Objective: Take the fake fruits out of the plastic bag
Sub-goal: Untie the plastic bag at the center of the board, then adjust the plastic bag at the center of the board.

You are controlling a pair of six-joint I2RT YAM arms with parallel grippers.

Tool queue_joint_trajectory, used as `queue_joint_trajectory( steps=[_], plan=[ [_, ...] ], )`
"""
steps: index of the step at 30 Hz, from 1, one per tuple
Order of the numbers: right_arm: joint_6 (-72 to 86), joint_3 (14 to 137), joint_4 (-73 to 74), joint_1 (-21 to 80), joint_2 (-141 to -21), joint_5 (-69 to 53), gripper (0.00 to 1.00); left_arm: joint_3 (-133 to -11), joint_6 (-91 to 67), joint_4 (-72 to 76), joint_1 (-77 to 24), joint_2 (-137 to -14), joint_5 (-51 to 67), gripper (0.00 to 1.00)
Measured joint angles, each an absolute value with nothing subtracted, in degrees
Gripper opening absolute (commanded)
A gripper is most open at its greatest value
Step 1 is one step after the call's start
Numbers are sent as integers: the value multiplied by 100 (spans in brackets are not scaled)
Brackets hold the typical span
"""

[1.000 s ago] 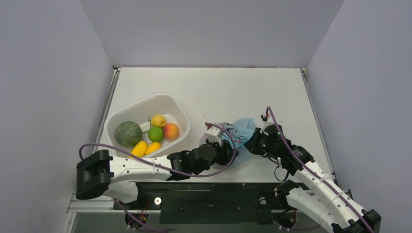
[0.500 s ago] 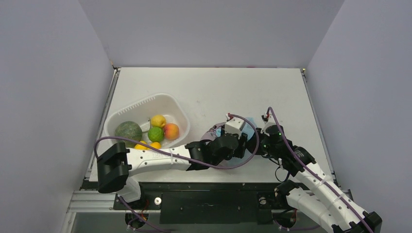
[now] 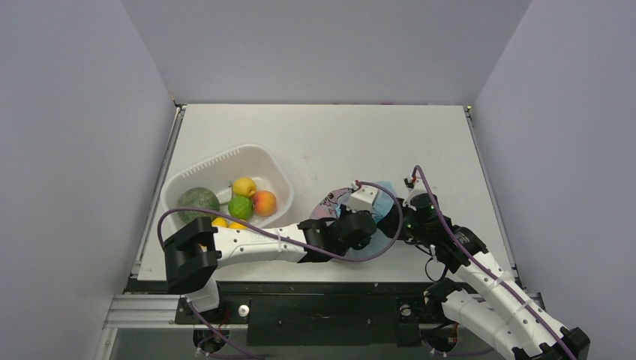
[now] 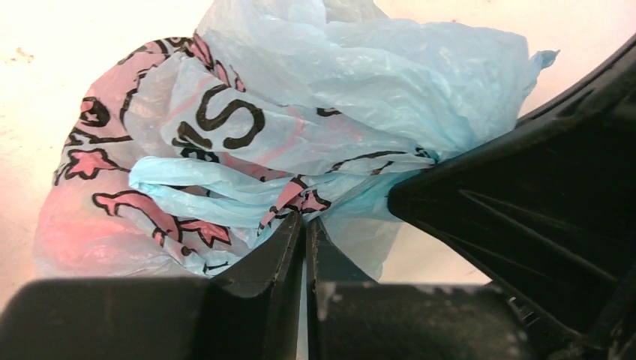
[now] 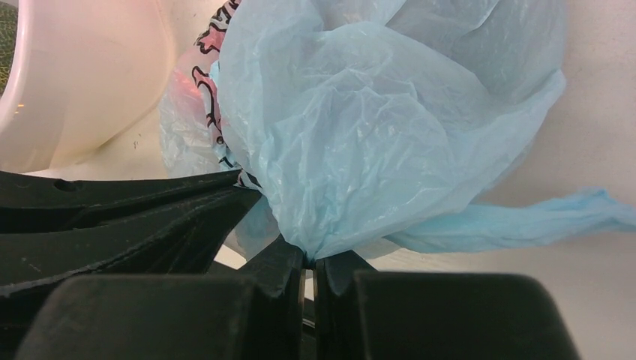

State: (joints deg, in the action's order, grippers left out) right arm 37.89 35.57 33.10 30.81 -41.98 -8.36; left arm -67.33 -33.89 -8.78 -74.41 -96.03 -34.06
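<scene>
The light-blue plastic bag (image 3: 381,195) with pink prints lies crumpled on the table between both arms. My left gripper (image 3: 369,219) is shut on a bunched fold of the bag (image 4: 300,112), its tips (image 4: 304,221) pinching the printed film. My right gripper (image 3: 397,222) is shut on the plain blue side of the bag (image 5: 375,135), film gathered at its tips (image 5: 309,259). The two grippers sit close together, and the right one shows as a black mass (image 4: 525,217) in the left wrist view. The fake fruits are in the tub left of the bag.
A white slotted tub (image 3: 225,159) stands left of the bag, holding a green melon (image 3: 198,201) and yellow, lime (image 3: 240,206) and peach (image 3: 264,202) pieces. Its wall (image 5: 75,75) shows in the right wrist view. The left arm stretches along the near table edge.
The left arm reached right to the bag, and its jaws closed on a fold of it. The right gripper kept its hold and barely moved.
</scene>
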Motion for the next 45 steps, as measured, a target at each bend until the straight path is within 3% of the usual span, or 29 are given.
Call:
queue_joint_trajectory(
  steps=[6, 16, 21, 27, 28, 32, 36, 45],
  plan=[
    [3721, 3745, 3557, 3087, -4200, -661, 0, -5953, -3835, -797, -7441, -8910, -3636, 0],
    [3686, 5131, 4298, 2738, -3907, 1546, 0, -3450, -4915, 475, -7443, -6858, -3638, 0],
    [3454, 5354, 4292, 2206, -4449, 1463, 0, -3011, -5183, 604, -7443, -6246, -3616, 0],
    [2939, 5369, 4272, 1951, -4971, 395, 0, -2961, -5017, 596, -7441, -5723, -3336, 38],
    [2880, 5369, 4270, 1951, -4969, 207, 0, -3009, -4947, 578, -7439, -5708, -3249, 43],
    [2722, 5369, 4270, 1951, -4893, -276, 0, -3658, -4720, 314, -7435, -5909, -2827, 45],
    [2639, 5369, 4274, 1951, -4777, -506, 0, -5247, -4368, -419, -7634, -6711, -2740, 45],
    [2571, 5369, 4298, 1951, -4720, -652, 0, -7940, -3540, -2460, -8879, -8534, -4630, 49]
  ],
)
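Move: At the left fingertips, already pinching a twisted strand, the bag's knot lies about 1 cm to the right and level. The bag body sits some 5 cm left, 3 cm ahead and 6 cm below; the peach is about 27 cm left, 6 ahead and 6 below, inside the white bin, whose middle is 36 left, 8 ahead and 7 below. From the right hand, clamped on the blue gather, the knot is about 2 cm left and level. Pulling the pinched strand away to the left by about 12 cm and a little back, the left hand rolls its left side down some 25 degrees, then opens and rises while coming back right, backing off to finish well above its start. The right hand keeps its shut grip, tugging right, up and forward some 9 cm each way at most, then easing partly back left and down. ##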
